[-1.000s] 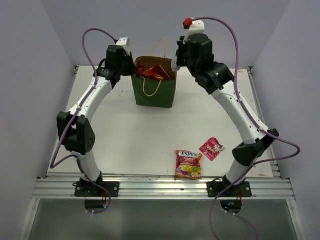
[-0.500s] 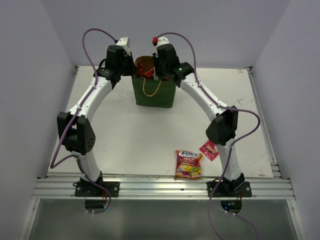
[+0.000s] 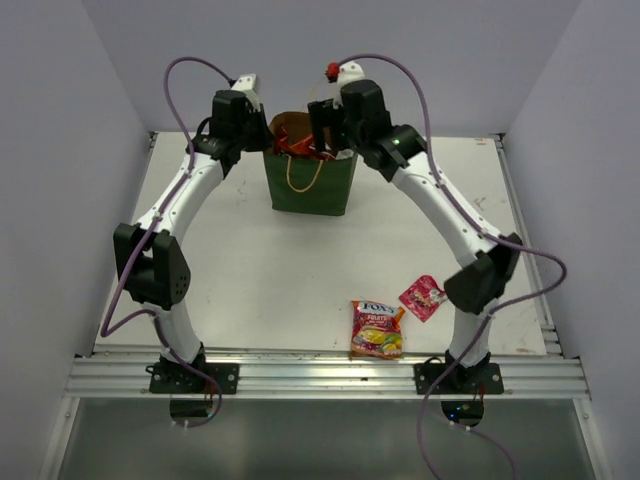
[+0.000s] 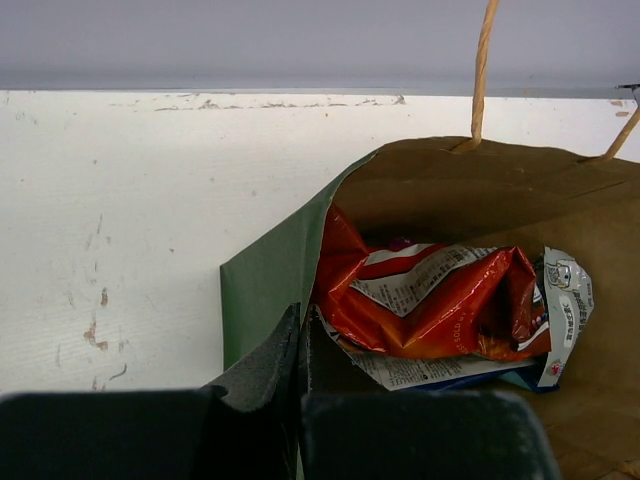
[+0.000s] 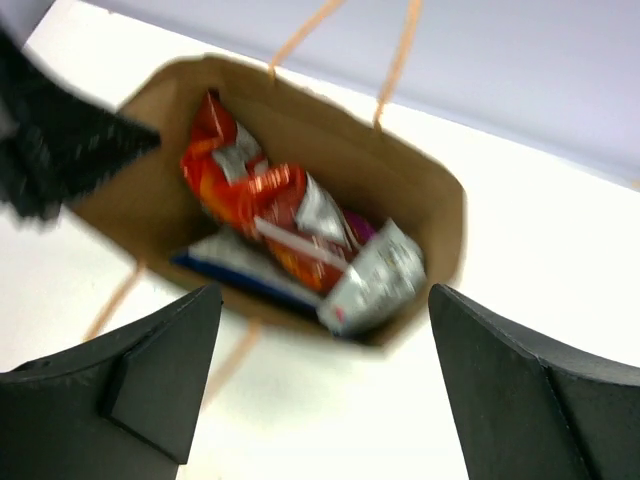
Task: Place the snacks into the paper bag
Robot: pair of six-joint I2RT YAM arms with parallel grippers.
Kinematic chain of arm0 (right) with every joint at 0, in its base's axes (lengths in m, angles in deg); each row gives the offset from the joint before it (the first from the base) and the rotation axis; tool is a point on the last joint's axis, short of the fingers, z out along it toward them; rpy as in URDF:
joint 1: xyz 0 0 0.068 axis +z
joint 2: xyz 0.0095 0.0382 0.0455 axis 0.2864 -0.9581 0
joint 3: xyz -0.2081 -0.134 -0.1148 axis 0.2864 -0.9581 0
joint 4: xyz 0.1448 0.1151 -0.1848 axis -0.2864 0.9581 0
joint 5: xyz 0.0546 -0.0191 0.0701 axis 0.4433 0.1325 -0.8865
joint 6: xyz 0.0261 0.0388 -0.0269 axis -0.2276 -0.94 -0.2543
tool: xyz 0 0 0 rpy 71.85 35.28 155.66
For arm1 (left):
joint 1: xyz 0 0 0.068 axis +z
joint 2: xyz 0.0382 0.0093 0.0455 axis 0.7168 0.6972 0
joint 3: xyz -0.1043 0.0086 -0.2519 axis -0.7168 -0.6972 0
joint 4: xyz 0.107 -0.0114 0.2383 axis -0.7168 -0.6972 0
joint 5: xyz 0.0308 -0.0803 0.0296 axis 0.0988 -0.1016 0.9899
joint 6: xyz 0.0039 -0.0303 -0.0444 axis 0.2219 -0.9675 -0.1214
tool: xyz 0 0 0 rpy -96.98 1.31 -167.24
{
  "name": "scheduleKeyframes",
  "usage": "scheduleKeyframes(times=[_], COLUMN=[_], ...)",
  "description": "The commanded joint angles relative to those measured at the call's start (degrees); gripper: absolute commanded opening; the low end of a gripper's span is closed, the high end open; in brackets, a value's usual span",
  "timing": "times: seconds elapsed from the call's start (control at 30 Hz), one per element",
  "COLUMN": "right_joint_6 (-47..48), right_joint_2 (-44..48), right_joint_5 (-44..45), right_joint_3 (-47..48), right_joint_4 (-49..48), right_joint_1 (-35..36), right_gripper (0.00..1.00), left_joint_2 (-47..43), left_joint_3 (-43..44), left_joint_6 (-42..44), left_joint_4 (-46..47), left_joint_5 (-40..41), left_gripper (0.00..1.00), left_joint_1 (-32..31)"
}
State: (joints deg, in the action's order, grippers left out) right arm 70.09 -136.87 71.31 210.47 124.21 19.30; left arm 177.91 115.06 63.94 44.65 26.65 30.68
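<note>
The dark green paper bag (image 3: pixel 308 185) stands open at the back of the table. My left gripper (image 4: pixel 300 318) is shut on its left wall edge (image 4: pixel 262 280). My right gripper (image 5: pixel 325 290) hangs open above the bag's mouth, with nothing between its fingers. Inside the bag lie the red-orange Doritos bag (image 4: pixel 430 300), a blue-white bag (image 5: pixel 240 265), a purple bag (image 5: pixel 360 228) and a silver packet (image 5: pixel 375 275). A red-yellow fruit-candy packet (image 3: pixel 377 328) and a pink packet (image 3: pixel 423 297) lie on the table near the front right.
The bag's tan cord handles (image 4: pixel 482 70) stick up at its rim. Grey walls close in the white table (image 3: pixel 250 260) at the back and sides. A metal rail (image 3: pixel 320 375) runs along the near edge by the arm bases.
My right arm has swung from the bag's right side to above its mouth, and its gripper has gone from shut to open. The left arm has not moved.
</note>
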Motion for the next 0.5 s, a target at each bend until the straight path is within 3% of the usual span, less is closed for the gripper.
scheduleKeyframes(times=[0.0,0.23,0.33,0.47], right_joint_6=[0.5,-5.9,-11.1,-17.6], right_joint_2=[15.5,32.7,37.1,37.4], right_joint_5=[1.8,-4.9,-7.1,-10.3], right_joint_3=[-9.5,-49.5,-61.5,-70.4], right_joint_4=[2.3,11.3,9.0,5.4], right_joint_1=[1.1,3.9,7.1,10.0], right_gripper=[0.89,0.86,0.85,0.85], left_joint_2=[-0.4,0.0,0.0,-0.3], left_joint_3=[2.5,1.7,0.8,-0.2], left_joint_6=[-1.2,-1.7,-1.8,-1.6], left_joint_4=[4.1,4.4,4.3,4.4], left_joint_5=[-1.8,-2.5,-2.5,-2.5], left_gripper=[0.0,0.0,0.0,0.0], left_joint_1=[0.3,0.3,0.3,0.3])
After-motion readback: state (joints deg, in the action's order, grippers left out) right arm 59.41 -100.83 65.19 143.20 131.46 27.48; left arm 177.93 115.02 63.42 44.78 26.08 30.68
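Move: The fruit candy bag lies about 35 cm back of the right hand, some 11 cm to its right and 33 cm below. The pink pouch is about 11 cm to the right of the candy bag and 8 cm farther out. The paper bag stands almost under the right hand, its middle about 2 cm ahead and 2 cm left, 18 cm down. From the left hand, the candy bag is roughly 40 cm back, 25 cm right and 25 cm below. Back towards the robot and down, the right hand swings fast from over the paper bag towards the fruit candy bag: about 25 cm back, 23 cm down after a slight initial rise, and 10 cm right. The wrist tips the fingers some 35 degrees further down; they stay wide open, touching nothing at the end. The left hand keeps its pinch on the paper bag's left rim. ##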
